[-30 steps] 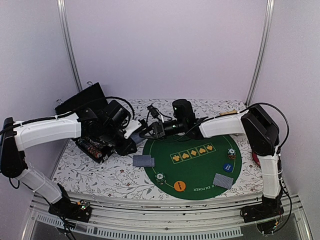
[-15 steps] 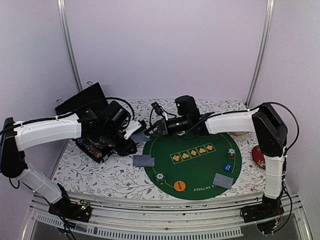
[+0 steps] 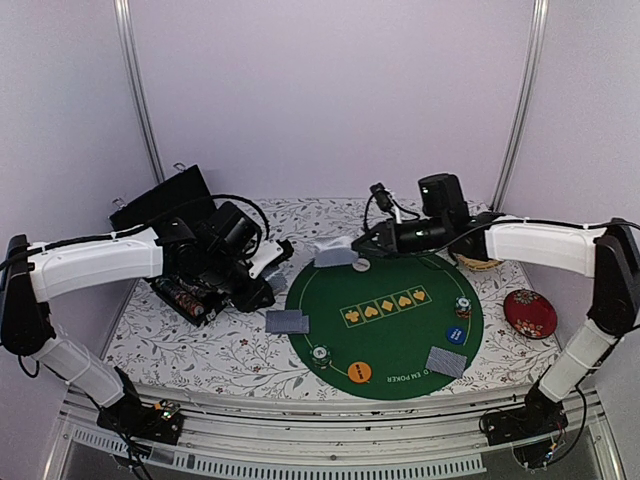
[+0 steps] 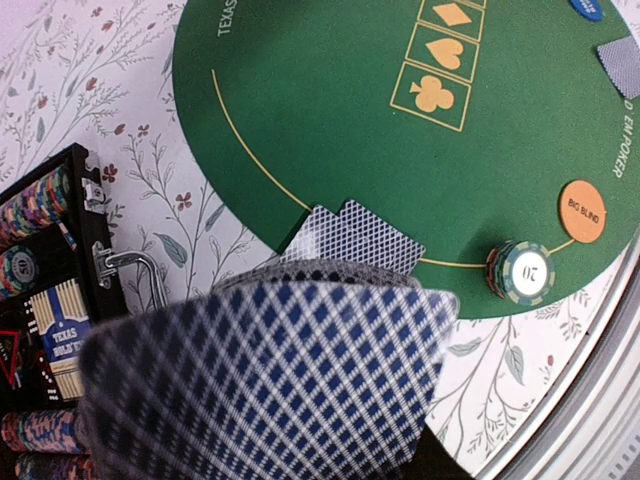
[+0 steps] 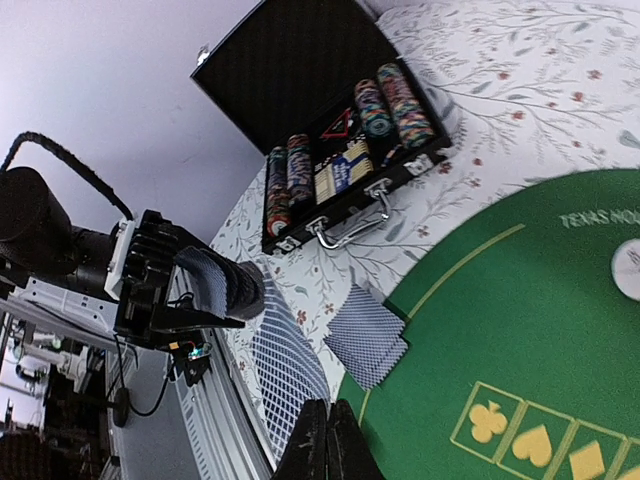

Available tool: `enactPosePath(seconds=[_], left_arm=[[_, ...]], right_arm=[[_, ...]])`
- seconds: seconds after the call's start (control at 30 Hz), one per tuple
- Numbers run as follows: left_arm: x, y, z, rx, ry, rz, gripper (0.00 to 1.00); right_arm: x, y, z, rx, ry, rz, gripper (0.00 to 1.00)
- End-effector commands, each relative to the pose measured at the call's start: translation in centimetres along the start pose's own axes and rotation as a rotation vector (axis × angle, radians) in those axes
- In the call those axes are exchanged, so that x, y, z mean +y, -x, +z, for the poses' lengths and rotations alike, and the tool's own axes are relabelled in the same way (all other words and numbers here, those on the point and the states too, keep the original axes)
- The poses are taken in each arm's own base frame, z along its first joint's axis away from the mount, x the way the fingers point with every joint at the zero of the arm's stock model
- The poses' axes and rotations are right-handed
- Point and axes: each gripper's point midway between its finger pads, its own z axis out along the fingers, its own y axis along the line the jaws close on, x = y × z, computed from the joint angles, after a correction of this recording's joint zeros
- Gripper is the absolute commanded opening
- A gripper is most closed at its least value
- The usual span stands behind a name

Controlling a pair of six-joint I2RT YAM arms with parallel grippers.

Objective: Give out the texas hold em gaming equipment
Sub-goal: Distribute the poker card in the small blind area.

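Note:
My left gripper (image 3: 258,275) sits beside the open chip case and is shut on a deck of grey-blue checkered cards (image 4: 270,370) that fills the left wrist view and hides its fingers. My right gripper (image 3: 357,246) is shut on one card (image 3: 335,257), held over the far edge of the green felt; the card also shows in the right wrist view (image 5: 285,350). A white disc (image 3: 361,265) lies just below it. Two cards lie at the left (image 3: 287,322) and one at the front right (image 3: 446,361). Chip stacks (image 3: 320,355) (image 3: 462,307), a blue disc (image 3: 455,335) and an orange disc (image 3: 360,372) lie on the felt.
The round green felt (image 3: 400,330) lies on a floral tablecloth. An open black case (image 3: 185,290) of chips stands at the left. A red cushion (image 3: 530,313) lies at the right edge, and a tan woven mat (image 3: 482,263) shows behind my right arm.
My right gripper has pulled away to the right from the left gripper, carrying one card with it. The left arm has stayed still.

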Motion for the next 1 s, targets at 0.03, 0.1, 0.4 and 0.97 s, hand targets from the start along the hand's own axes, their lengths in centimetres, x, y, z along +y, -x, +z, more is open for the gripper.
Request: enactPosePath(seconds=[0.03,0.1,0.4,0.97], left_arm=[[0.2,0.6,0.3,-0.023,0.013,0.003,0.39],[0.2,0.7,0.4,-0.023,0.009,0.001,0.39],[0.1,0.8,0.8,-0.016,0.004,0.0,0.39],[-0.1,1.6,1.1,-0.025,-0.012,0.019,0.4]], right_arm=[[-6.0,-5.3,-7.1,0.043,-0.242,0.201,0.02],[-8.4,-8.9,-9.4,0.088,-0.328,0.304,0.02],[-12.1,-18.5,-16.4,0.164,-0.603,0.511,0.02],[-11.0,-23.3,-18.1,0.217,-0.633,0.643,0.02]])
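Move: The right hand holds a card and is bound for the small blind area, where a first poker card lies about 20 cm to its right, 15 cm back and some 19 cm below. On the mat at the same depth, the small blind button sits about 21 cm right and 8 cm back, and the chip stack about 22 cm right and level with the hand. From the left hand that first card is roughly 38 cm right, 15 cm back and 12 cm down. Sweep the right gripper, card still pinched in its shut fingers, some 22 cm to the right, bending into a back-and-down path of about 15 cm drop and 13 cm back, towards the card by the small blind button. Tip the fingers from leaning left to steeply down, roughly 35 degrees, and slow over the second half without opening. ##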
